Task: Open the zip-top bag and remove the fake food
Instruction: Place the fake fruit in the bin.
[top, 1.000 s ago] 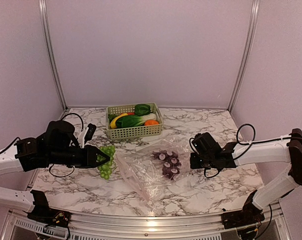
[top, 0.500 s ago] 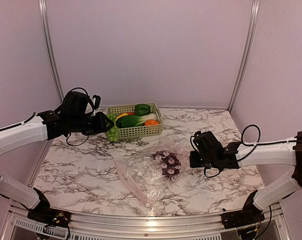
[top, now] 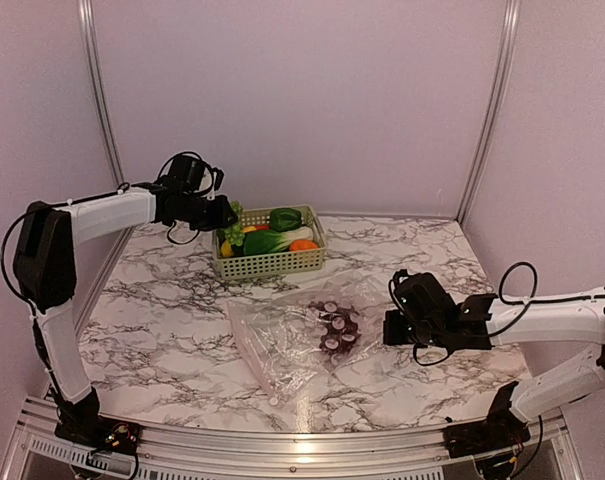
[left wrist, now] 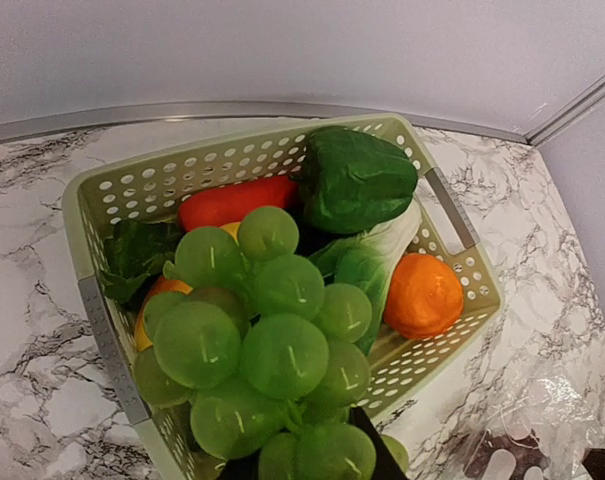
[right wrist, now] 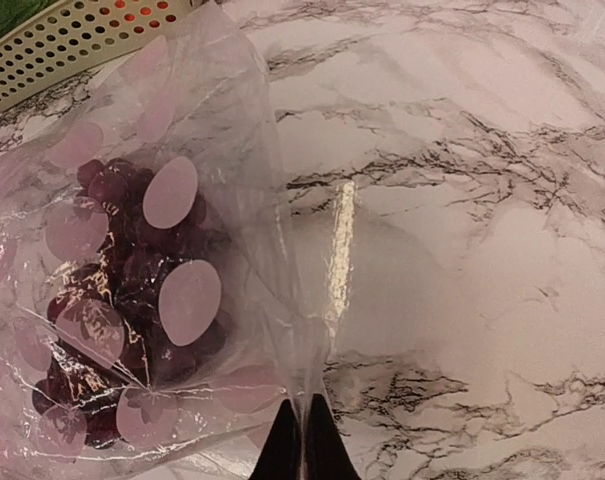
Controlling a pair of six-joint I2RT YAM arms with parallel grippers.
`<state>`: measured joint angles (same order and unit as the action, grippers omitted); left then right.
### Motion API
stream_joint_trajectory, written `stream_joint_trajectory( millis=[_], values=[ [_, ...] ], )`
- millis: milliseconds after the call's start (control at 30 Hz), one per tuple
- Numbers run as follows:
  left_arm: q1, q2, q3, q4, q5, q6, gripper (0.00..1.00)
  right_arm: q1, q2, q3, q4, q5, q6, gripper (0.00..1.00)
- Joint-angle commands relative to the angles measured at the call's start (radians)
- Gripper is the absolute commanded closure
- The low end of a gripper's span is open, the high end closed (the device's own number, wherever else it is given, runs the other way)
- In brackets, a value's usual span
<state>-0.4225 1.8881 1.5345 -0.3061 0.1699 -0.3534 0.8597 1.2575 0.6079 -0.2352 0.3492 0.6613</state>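
The clear zip-top bag (top: 287, 350) lies crumpled on the marble table with a purple grape bunch (top: 337, 328) inside it. My right gripper (top: 387, 328) is shut on the bag's right edge; the right wrist view shows the film (right wrist: 232, 200) pinched between the black fingertips (right wrist: 304, 445), with the purple grapes (right wrist: 132, 300) to the left. My left gripper (top: 225, 213) is holding a green grape bunch (top: 234, 232) of the fake food, which hangs over the basket's left end. In the left wrist view the green grapes (left wrist: 272, 350) hide most of the gripper (left wrist: 307, 462).
The pale green lattice basket (top: 267, 264) stands at the back of the table. It holds a green pepper (left wrist: 357, 175), an orange (left wrist: 422, 295), a red piece (left wrist: 237, 200) and a leafy green vegetable (left wrist: 374, 262). The basket rim (left wrist: 102, 320) lies below the grapes.
My left arm has carried the green grapes from the air beside the bag back to above the basket. The right gripper has kept its pinch on the bag, drifting slightly right.
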Motion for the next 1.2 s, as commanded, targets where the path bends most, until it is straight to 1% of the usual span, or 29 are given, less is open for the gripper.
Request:
stream_joint_trajectory(
  millis=[0, 100, 300, 367, 467, 600, 700, 800, 900, 1033, 1100, 1167],
  values=[
    [0.026, 0.119, 0.108, -0.094, 0.035, 0.122, 0.76, 0.017, -0.056, -0.016, -0.042, -0.004, 0.035, 0.97],
    [0.039, 0.170, 0.151, -0.117, 0.037, 0.148, 0.76, 0.021, -0.089, -0.034, -0.054, -0.001, 0.049, 0.98],
    [0.053, 0.212, 0.195, -0.165, 0.022, 0.180, 0.75, 0.022, -0.118, -0.047, -0.073, 0.001, 0.065, 0.98],
    [0.055, 0.220, 0.205, -0.182, 0.010, 0.191, 0.73, 0.023, -0.124, -0.044, -0.079, 0.002, 0.064, 0.97],
    [0.055, 0.223, 0.214, -0.199, -0.005, 0.204, 0.65, 0.022, -0.134, -0.035, -0.088, 0.005, 0.061, 0.97],
    [0.055, 0.202, 0.215, -0.200, -0.021, 0.204, 0.47, 0.023, -0.131, -0.025, -0.104, 0.016, 0.058, 0.93],
    [0.055, 0.174, 0.216, -0.201, -0.019, 0.194, 0.38, 0.023, -0.130, -0.018, -0.110, 0.023, 0.056, 0.85],
    [0.054, 0.130, 0.211, -0.204, -0.015, 0.173, 0.36, 0.022, -0.126, -0.009, -0.113, 0.027, 0.051, 0.75],
    [0.054, 0.064, 0.178, -0.199, -0.006, 0.144, 0.34, 0.022, -0.122, 0.006, -0.125, 0.029, 0.047, 0.59],
    [0.051, -0.042, 0.082, -0.169, -0.004, 0.120, 0.32, 0.023, -0.127, 0.022, -0.139, 0.036, 0.038, 0.36],
    [0.051, -0.093, 0.039, -0.169, -0.012, 0.112, 0.32, 0.023, -0.132, 0.036, -0.152, 0.040, 0.029, 0.31],
    [0.047, -0.149, -0.022, -0.161, -0.018, 0.101, 0.32, 0.024, -0.138, 0.055, -0.166, 0.042, 0.021, 0.29]
  ],
)
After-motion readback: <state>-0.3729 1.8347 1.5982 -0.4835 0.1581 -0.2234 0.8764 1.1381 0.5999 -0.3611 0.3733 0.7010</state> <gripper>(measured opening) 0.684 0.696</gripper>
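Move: The bin's left end lies almost under the left hand, about 4 cm ahead, 2 cm to its left and 14 below. In the bin, the yellow fruit is 7 cm ahead and 3 to the right, the green pepper 10 ahead and 13 right, the orange 4 ahead and 17 right, all 13 below. From the right hand, the bagged purple grapes lie 5 cm ahead, 12 left and 6 below. The green grapes, already held by the left hand, go down about 6 cm and some 3 cm forward into the bin's left end; the fingers open there, and the hand rises about 8 cm, drawing back and slightly left. The bag's edge, still pinched by the right hand, is drawn about 2 cm back and right before those fingers open too. ##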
